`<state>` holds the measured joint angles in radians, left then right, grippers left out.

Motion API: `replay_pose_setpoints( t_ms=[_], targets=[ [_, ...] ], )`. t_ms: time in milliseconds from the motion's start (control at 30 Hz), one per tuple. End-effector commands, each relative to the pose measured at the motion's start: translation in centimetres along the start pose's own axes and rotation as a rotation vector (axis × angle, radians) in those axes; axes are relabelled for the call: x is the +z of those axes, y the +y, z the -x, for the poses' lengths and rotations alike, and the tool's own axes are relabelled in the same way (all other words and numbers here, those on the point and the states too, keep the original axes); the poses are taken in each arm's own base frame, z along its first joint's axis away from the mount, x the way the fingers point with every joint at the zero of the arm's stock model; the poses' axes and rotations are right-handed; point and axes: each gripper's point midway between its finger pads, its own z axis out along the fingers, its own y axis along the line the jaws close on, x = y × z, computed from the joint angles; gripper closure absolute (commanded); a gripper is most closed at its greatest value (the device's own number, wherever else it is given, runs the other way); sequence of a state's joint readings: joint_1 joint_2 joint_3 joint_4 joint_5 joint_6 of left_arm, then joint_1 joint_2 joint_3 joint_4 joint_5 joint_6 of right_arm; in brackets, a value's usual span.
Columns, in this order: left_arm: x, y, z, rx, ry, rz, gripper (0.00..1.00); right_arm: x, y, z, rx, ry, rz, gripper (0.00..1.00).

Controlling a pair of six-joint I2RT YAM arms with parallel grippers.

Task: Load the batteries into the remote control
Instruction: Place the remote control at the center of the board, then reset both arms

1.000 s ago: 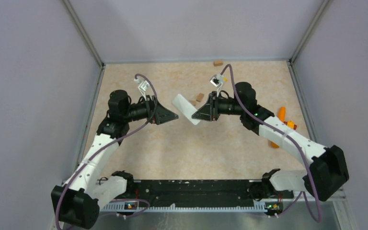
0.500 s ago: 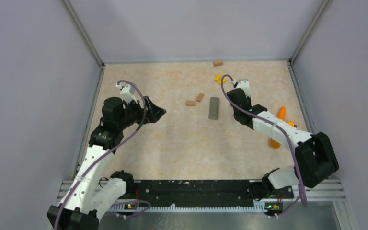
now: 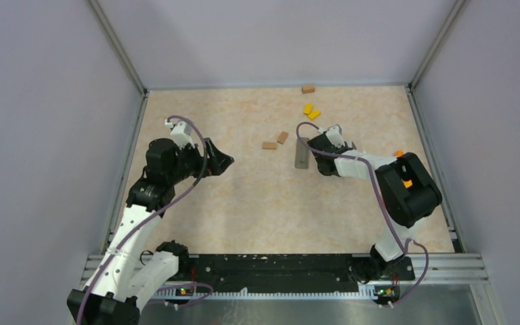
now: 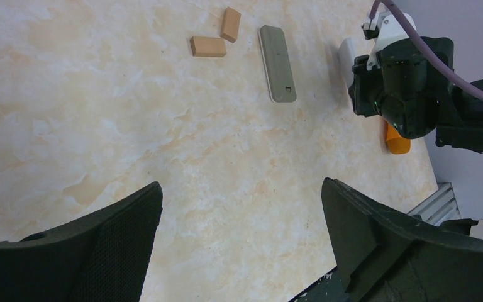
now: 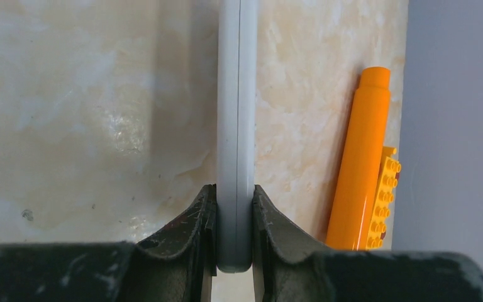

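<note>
My right gripper (image 5: 235, 207) is shut on a light grey remote control (image 5: 237, 94), held edge-on so that its thin side runs away from the jaws. From above, the right wrist (image 3: 328, 143) sits low beside a flat dark grey oblong with a pale rim (image 3: 301, 154), which lies on the table; whether that is a second remote or a cover I cannot tell. It also shows in the left wrist view as the dark oblong (image 4: 278, 63). My left gripper (image 3: 222, 161) hovers at the left, open and empty (image 4: 240, 189). The batteries are out of view.
Two brown blocks (image 3: 269, 145) (image 3: 282, 137) lie left of the dark oblong. Yellow blocks (image 3: 311, 111) and another brown block (image 3: 308, 89) sit near the back wall. An orange marker (image 5: 361, 157) and a yellow studded brick (image 5: 383, 195) lie against the right wall.
The right arm has folded back and lowered its wrist beside the dark oblong; the pale remote it held up mid-table no longer shows from above. The left arm drew back to the left, still open.
</note>
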<state>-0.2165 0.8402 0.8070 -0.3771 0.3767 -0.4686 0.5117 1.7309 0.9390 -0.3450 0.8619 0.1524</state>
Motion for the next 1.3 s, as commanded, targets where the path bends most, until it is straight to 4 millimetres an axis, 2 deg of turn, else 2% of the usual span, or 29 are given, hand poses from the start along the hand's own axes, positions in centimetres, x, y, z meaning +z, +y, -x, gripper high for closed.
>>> replay_pose_setpoints(
  t_ms=[0,133,167,367,467,533,633,767,900,1033,1100,1200,1267],
  targets=[
    [-0.3,-0.3,0.8,0.016,-0.023,-0.004,0.01,0.3,1.2,0.9,0.033,0.015,0.038,0.98],
    [-0.5,0.0,1.0,0.011,-0.023,0.027,0.01,-0.1,2.6,0.5,0.061,0.038,0.125,0.65],
    [-0.6,0.1,1.1,0.011,-0.026,0.037,0.01,-0.3,3.0,0.6,0.074,0.034,0.156,0.61],
    [-1.3,1.1,1.6,0.015,-0.027,0.117,0.01,-2.7,4.5,2.0,0.139,0.005,0.337,0.51],
    [-2.1,1.8,2.1,0.042,-0.053,0.172,0.01,-4.6,3.8,3.3,0.223,-0.032,0.401,0.43],
    [-2.8,2.0,2.6,0.056,-0.088,0.196,0.01,-6.3,2.4,4.5,0.312,-0.068,0.424,0.39],
    [-4.0,2.0,3.5,0.067,-0.146,0.219,0.01,-8.8,-0.9,5.8,0.414,-0.142,0.414,0.25],
    [-6.4,1.6,4.8,0.076,-0.214,0.255,0.01,-12.4,-7.5,5.9,0.549,-0.251,0.336,0.09],
    [-9.1,1.5,5.9,0.099,-0.294,0.309,0.01,-16.7,-14.0,5.5,0.676,-0.393,0.307,0.07],
    [-12.0,1.5,7.4,0.129,-0.408,0.356,0.01,-20.7,-21.4,3.9,0.819,-0.565,0.227,0.06],
    [-13.7,1.2,8.1,0.139,-0.468,0.370,0.01,-22.4,-24.5,2.9,0.874,-0.628,0.192,0.06],
    [-15.6,0.6,8.9,0.150,-0.528,0.372,0.01,-24.2,-27.9,1.4,0.920,-0.685,0.147,0.06],
    [-16.6,0.2,9.0,0.152,-0.543,0.374,0.01,-25.0,-29.3,0.7,0.932,-0.701,0.127,0.06]
  ],
)
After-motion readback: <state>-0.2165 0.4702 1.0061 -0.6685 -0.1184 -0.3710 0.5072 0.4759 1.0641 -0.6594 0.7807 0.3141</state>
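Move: The right hand, low over the board, already grips the near end of the on-edge white remote, whose middle is about 5 cm ahead, level sideways and 1 cm lower. From this hand the grey remote lies some 17 cm left and 6 cm ahead; the orange stick is about 18 cm right and 3 cm back, both about 3 cm lower. From the wide-open left hand, the white remote is roughly 42 cm right, 12 cm ahead and 20 cm below. Right hand opens, releasing the remote, edges about 6 cm left, then climbs 30 cm backwards; left hand rises leftwards. ##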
